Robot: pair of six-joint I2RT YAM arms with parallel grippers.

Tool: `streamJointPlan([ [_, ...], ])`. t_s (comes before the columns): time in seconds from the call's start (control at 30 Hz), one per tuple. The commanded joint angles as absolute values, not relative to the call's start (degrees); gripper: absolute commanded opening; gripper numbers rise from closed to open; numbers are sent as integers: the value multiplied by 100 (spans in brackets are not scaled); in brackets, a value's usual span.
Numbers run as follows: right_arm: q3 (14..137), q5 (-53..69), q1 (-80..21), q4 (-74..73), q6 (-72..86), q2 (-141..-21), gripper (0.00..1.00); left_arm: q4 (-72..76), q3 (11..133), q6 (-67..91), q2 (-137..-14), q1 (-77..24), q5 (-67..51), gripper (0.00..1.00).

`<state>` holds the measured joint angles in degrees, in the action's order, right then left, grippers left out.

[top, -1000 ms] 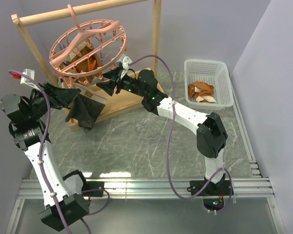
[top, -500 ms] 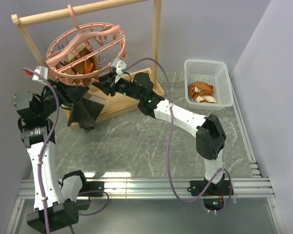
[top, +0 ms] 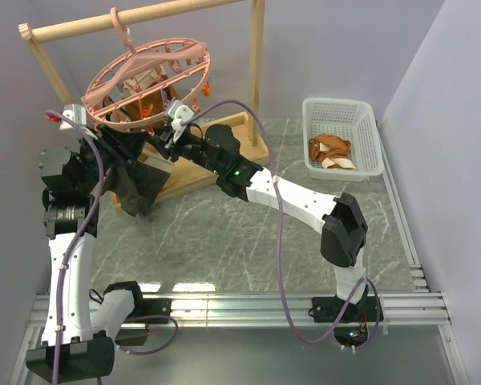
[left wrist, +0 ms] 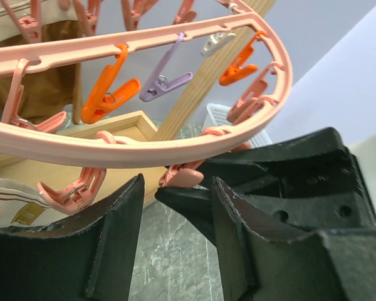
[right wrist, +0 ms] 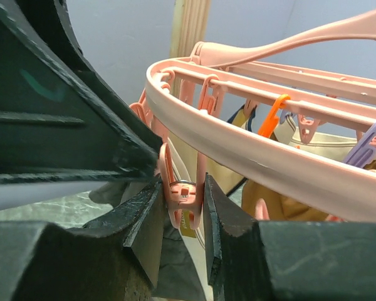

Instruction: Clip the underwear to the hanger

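Note:
The pink hanger (top: 176,46) hangs by its hook from the wooden rack, tilted. The dark underwear (top: 140,186) droops below the ring's near side, its pale waistband (left wrist: 12,204) toward the hanger. My right gripper (top: 167,138) reaches under the ring's rim (right wrist: 257,160) and is shut on a pink clip (right wrist: 185,191), squeezing its two legs. Behind that clip hang the waistband and the dark fabric (right wrist: 172,263). My left gripper (top: 116,147) is just left of it, under the rim (left wrist: 144,147). Its jaws (left wrist: 177,185) stand open with a pink clip and my right gripper's tip showing between them.
The wooden rack's bar (top: 136,20) and base board (top: 212,156) stand at the back left. Tan cloth pieces (top: 136,92) hang on the hanger's far clips. A white basket (top: 369,136) at the right holds orange-and-cream garments (top: 331,151). Walls close in left and right.
My left arm has moved right to the ring, its jaws narrowing. My right gripper has slid left under the rim and shut on a clip. The hanger has tilted.

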<state>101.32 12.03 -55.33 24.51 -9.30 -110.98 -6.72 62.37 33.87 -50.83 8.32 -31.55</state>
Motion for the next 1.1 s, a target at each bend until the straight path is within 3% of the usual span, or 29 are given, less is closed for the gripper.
streamJointPlan([
  [0.0, 10502, 897, -5669, 2347, -1160, -11197, 20, -457, 6319, 3313, -5133, 660, -2664, 52],
  [0.17, 10608, 765, -5765, 2320, -1213, -11276, 22, -544, 6328, 3287, -5238, 571, -2418, 48],
  [0.27, 10617, 799, -5774, 2338, -1195, -11285, 23, -685, 6354, 3278, -5256, 563, -2171, 39],
  [0.4, 10364, 957, -5774, 2443, -1151, -11162, 39, -554, 6311, 3287, -5238, 563, -2214, 21],
  [0.53, 10081, 1449, -5634, 2461, -1002, -10960, 52, -598, 6328, 3234, -5291, 571, -2408, 12],
  [0.67, 10256, 2029, -5415, 2102, -608, -10977, 59, -606, 6380, 3129, -5309, 589, -2592, 9],
  [1.07, 10994, 3479, -4861, 1952, 685, -11390, 55, -545, 6381, 3234, -5423, 686, -2997, 9],
])
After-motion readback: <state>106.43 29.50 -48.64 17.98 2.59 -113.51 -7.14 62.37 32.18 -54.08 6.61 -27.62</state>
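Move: The pink clip at the ring's near edge is already pinched in the right hand's fingers, right at its hand point; from the left hand, open around its lower end, it lies about 3 cm ahead, straight in line, and 1 cm lower. The next pink clip is 2 cm ahead of the left hand and 5 cm to its left, an orange clip 10 ahead and 2 left, and the underwear's waistband some 7 ahead, 7 left and 6 below. The pink clip changes hands: the left gripper edges about 2 cm forward and slightly down, then shuts on its lower end and keeps that pinch as it sinks a little more. Only then does the right hand open and let go, dipping roughly 4 cm from its start before rising partway and swinging back to its right, turning counter-clockwise, fingers left open. ##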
